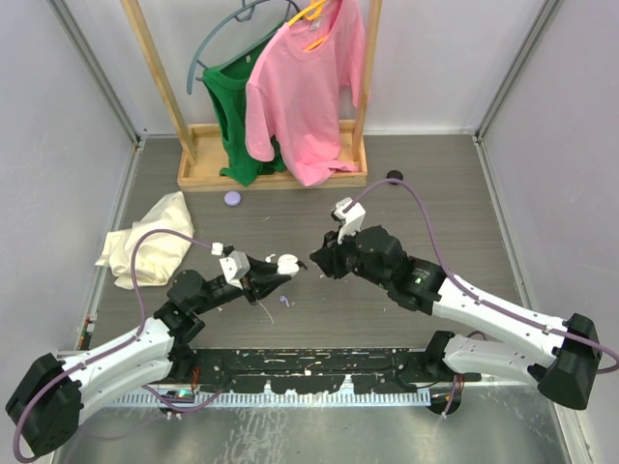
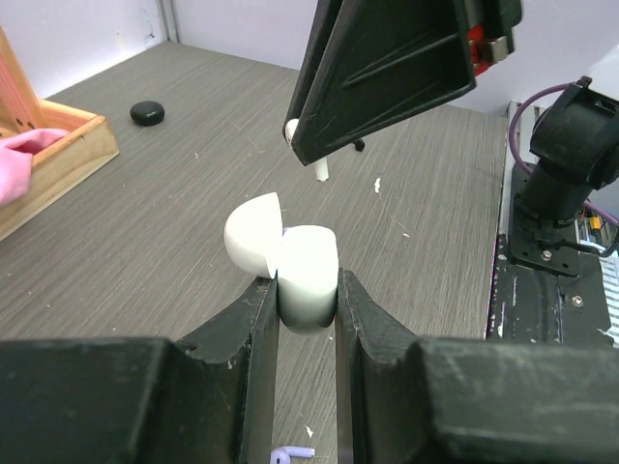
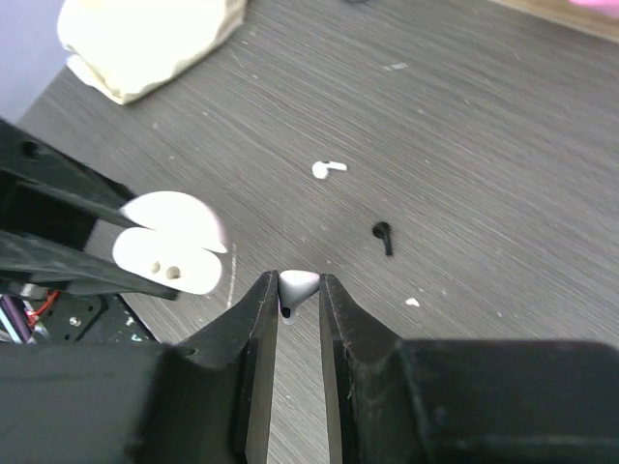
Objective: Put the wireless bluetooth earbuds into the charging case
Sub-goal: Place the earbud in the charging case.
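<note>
My left gripper (image 2: 307,290) is shut on the white charging case (image 2: 308,261), held above the table with its lid (image 2: 253,232) swung open. Two empty sockets show in the case (image 3: 164,263). My right gripper (image 3: 298,282) is shut on a white earbud (image 3: 298,288). It hangs just right of the case, and the earbud's stem (image 2: 320,171) pokes out below the fingers (image 2: 387,68). From above, the two grippers (image 1: 282,265) (image 1: 316,259) nearly meet at mid-table. On the table lie another white earbud (image 3: 327,170), a black earbud (image 3: 383,236) and a lilac earbud (image 2: 291,452).
A wooden rack (image 1: 208,169) with green and pink shirts stands at the back. A cream cloth (image 1: 145,246) lies at the left. A lilac case (image 1: 232,198) and a black case (image 1: 394,176) sit near the rack. White flecks dot the table.
</note>
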Action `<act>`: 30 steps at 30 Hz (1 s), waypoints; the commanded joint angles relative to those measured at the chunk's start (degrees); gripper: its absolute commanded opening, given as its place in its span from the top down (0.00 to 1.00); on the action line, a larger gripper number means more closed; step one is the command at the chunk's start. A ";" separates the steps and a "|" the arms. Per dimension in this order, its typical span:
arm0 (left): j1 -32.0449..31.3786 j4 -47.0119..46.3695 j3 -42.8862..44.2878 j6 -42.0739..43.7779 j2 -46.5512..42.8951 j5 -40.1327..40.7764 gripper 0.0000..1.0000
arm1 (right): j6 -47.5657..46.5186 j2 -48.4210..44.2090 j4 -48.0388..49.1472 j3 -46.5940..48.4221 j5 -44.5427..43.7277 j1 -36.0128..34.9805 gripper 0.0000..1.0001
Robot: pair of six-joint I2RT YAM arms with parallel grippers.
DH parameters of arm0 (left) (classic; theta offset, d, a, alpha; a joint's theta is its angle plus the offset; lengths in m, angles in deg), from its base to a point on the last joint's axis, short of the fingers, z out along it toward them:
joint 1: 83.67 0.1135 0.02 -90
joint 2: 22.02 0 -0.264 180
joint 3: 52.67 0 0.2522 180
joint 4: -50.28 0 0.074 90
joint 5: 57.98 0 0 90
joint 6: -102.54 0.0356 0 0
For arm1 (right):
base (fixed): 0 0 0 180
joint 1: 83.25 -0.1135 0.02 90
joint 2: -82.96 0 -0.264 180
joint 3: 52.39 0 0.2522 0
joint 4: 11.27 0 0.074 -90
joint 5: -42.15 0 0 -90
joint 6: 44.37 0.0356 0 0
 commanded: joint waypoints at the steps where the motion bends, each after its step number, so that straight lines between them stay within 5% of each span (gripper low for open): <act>1: -0.25 -5.43 -0.15 0.25 -0.60 -1.64 1.00 | -2.00 -1.72 9.95 -0.20 -4.49 -4.59 0.81; 14: -0.18 -6.17 -1.16 -0.05 -2.99 -0.93 1.00 | -2.61 -1.06 28.11 -7.14 -9.69 -12.77 0.80; 30: -0.21 -6.73 -1.17 -0.57 -2.29 -0.85 1.00 | -1.27 1.47 38.76 -11.44 -9.92 -13.81 0.80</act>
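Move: The open white charging case, aim of the right hand's earbud, is about 6 cm to that hand's left, 3 cm back and roughly level with it. On the table some 20 cm below the right hand lie a black earbud, about 6 cm ahead and 3 cm left, and a loose white earbud, about 8 cm ahead and 11 cm left. The left fingers already hold the case, its middle about 1 cm to the right of that hand's point and 1 cm above. Bring the right gripper with its pinched white earbud left about 5 cm, rising and drawing back some 3 cm each, quickly at first, then easing in over the case's open mouth. Tip the fingers up some 20 degrees to nearly level, so that the stem points down at a slot. Keep both grips; let the left hand raise the case just 1 cm. ##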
